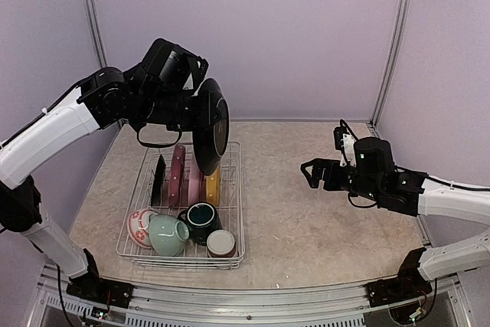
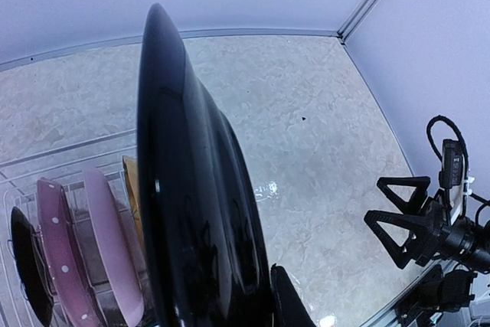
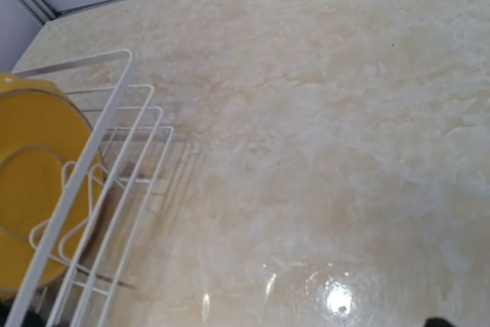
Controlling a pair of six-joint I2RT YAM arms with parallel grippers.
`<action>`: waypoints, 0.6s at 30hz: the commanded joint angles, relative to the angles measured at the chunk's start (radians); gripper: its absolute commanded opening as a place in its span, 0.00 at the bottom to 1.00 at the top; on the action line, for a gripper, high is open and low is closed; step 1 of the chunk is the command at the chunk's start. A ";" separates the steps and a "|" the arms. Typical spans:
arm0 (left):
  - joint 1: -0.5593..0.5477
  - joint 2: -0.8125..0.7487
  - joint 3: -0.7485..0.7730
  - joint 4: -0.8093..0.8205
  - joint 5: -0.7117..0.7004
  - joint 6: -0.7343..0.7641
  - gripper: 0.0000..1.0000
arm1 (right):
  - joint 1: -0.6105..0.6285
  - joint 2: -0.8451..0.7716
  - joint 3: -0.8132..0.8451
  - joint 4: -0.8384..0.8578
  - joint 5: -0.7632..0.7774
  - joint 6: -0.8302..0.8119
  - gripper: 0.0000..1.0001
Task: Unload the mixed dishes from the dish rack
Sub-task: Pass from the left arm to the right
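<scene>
My left gripper (image 1: 202, 112) is shut on the rim of a large black plate (image 1: 212, 137), which hangs on edge above the far half of the dish rack (image 1: 239, 212). In the left wrist view this plate (image 2: 191, 204) fills the middle, with one dark finger (image 2: 289, 302) pressed against its right face. Upright in the rack stand another black plate (image 1: 158, 181), two pink plates (image 1: 178, 174) and a yellow plate (image 1: 213, 186). At the near end lie a red-patterned white bowl (image 1: 139, 227), a pale-green cup (image 1: 168, 233), a teal cup (image 1: 201, 219) and a brown-white cup (image 1: 221, 243). My right gripper (image 1: 315, 174) stays open above the table, right of the rack.
The right wrist view shows the rack's white wire side (image 3: 99, 135) with the yellow plate (image 3: 34, 181) behind it, and beige marbled tabletop (image 3: 321, 128) beyond. Purple walls close in the back and both sides. Bare tabletop (image 1: 291, 220) lies between the rack and my right arm.
</scene>
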 commanded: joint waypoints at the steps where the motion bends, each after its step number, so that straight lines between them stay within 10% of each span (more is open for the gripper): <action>1: -0.026 -0.046 0.018 0.131 -0.063 0.166 0.00 | -0.011 -0.037 0.049 -0.063 -0.003 -0.016 0.99; 18: -0.115 -0.067 -0.072 0.325 0.075 0.654 0.00 | -0.063 -0.138 0.227 -0.283 -0.003 -0.025 0.99</action>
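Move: The left gripper already holds the black plate above the rack, its middle some 6 cm below the fingers. The open right gripper, where the plate is bound, is about 23 cm to the right, level in reach and 15 cm lower. Straight below the left hand by some 24 cm stands the yellow plate, the pink plate 6 cm left of that. From the right hand the black plate is about 20 cm left, 3 cm ahead and 9 cm up. Keep the left gripper shut on the black plate and carry it right towards the right gripper, about 4 cm, drawing back a little. Meanwhile roll that wrist some 25 degrees, clockwise as seen from behind the hand, letting the fingertips swing slightly right and up. Lift the right gripper nearly 8 cm towards the plate's height, fingers wide open, without touching the plate yet. ##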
